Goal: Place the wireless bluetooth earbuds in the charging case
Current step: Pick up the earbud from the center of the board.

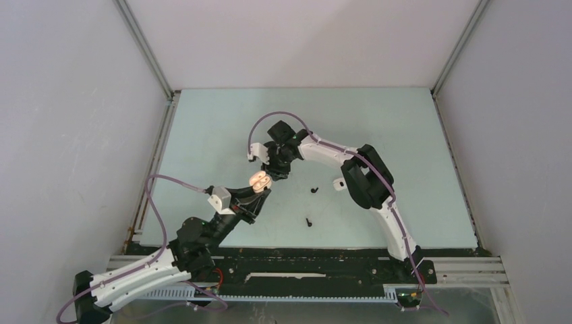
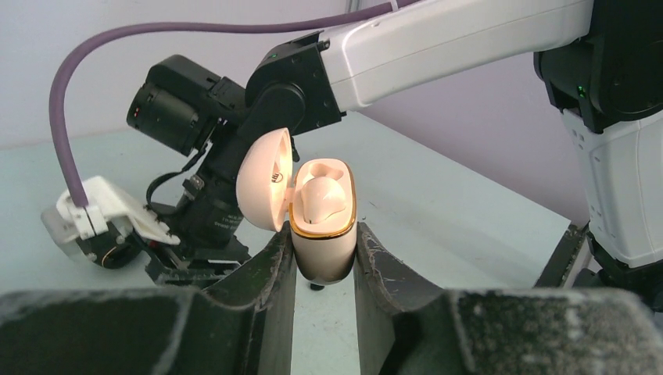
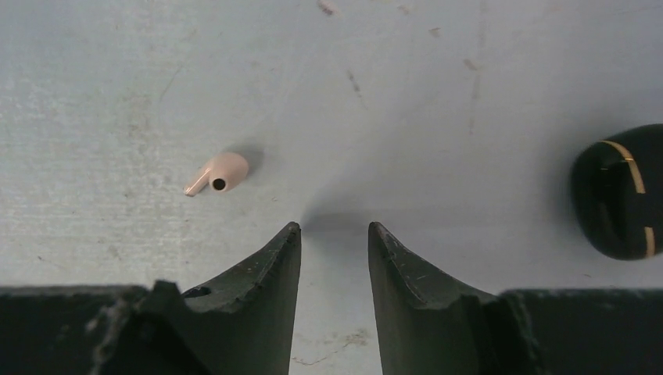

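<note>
My left gripper (image 2: 324, 234) is shut on a pale pink charging case (image 2: 322, 254), held upright with its lid (image 2: 264, 181) swung open to the left. One pale earbud (image 2: 320, 195) sits in the gold-rimmed case. A second pale earbud (image 3: 219, 173) lies on the table, ahead and left of my right gripper (image 3: 332, 228), whose jaws stand apart with only bare table between them. In the top view the case (image 1: 260, 179) sits just below the right gripper (image 1: 275, 171). Two black earbuds (image 1: 314, 190) (image 1: 309, 221) lie on the mat to the right.
A black case with gold trim (image 3: 621, 191) rests at the right edge of the right wrist view. A small white object (image 1: 336, 182) lies beside the right arm's elbow. The right arm (image 2: 438, 47) reaches across behind the held case. Grey walls enclose the mat (image 1: 202, 135).
</note>
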Robot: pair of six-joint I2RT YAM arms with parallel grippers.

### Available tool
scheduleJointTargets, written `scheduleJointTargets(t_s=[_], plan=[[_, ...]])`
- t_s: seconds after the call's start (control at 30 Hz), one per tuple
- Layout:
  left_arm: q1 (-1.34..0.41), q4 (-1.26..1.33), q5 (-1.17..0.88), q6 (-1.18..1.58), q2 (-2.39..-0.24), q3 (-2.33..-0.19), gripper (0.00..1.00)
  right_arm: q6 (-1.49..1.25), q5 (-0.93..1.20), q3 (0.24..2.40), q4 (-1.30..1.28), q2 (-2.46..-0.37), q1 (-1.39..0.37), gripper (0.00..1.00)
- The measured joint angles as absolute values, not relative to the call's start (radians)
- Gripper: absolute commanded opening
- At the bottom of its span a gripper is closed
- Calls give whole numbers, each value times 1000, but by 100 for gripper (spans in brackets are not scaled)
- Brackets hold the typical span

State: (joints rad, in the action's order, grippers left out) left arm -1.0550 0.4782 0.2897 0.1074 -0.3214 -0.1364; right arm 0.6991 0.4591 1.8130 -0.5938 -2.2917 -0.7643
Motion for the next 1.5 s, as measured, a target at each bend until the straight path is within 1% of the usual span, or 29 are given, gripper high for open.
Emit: scheduleJointTargets(t_s=[0.37, 0.73, 1.0, 1.3, 1.5], plan=[[-1056, 469, 292, 105, -312, -136, 0, 831, 455, 1832, -702, -2305, -800, 42], [-1056, 466, 292, 105, -304, -136, 0, 878, 481, 2010, -810, -2405, -838, 41], [-1058, 462, 292, 106, -293, -136, 0, 940, 499, 2032, -865, -2415, -862, 41], [-1058, 461, 292, 106, -294, -136, 0, 979, 523, 2036, -911, -2415, -886, 38], [-1058, 461, 292, 106, -294, -136, 0, 989, 523, 2037, -921, -2415, -902, 33]])
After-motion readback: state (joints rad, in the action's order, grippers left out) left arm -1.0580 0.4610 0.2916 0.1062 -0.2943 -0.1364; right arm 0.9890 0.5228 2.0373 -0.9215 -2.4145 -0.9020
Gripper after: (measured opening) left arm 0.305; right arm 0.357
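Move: The pale earbud lies on the table about 7 cm back from the right hand, 4 cm to its left and some 2 cm below. The closed black case sits roughly 10 cm ahead of this hand and 2 cm to its left, a little below; a small black earbud lies about 7 cm back and 11 cm to its right. From the left hand, which holds the open case, the pale earbud is roughly 10 cm ahead, about 1 cm to the left and 23 cm below. Low over the table, the right hand travels back about 7 cm to the pale earbud, shifting some 3 cm left partway and settling about 1 cm lower, most of that at the start, while it turns some 20 degrees counter-clockwise so that the two fingertips come to either side of the earbud. The fingers stay open for most of the way and narrow slightly at the end without gripping yet, while the left hand stays put and keeps its hold on the open case. ##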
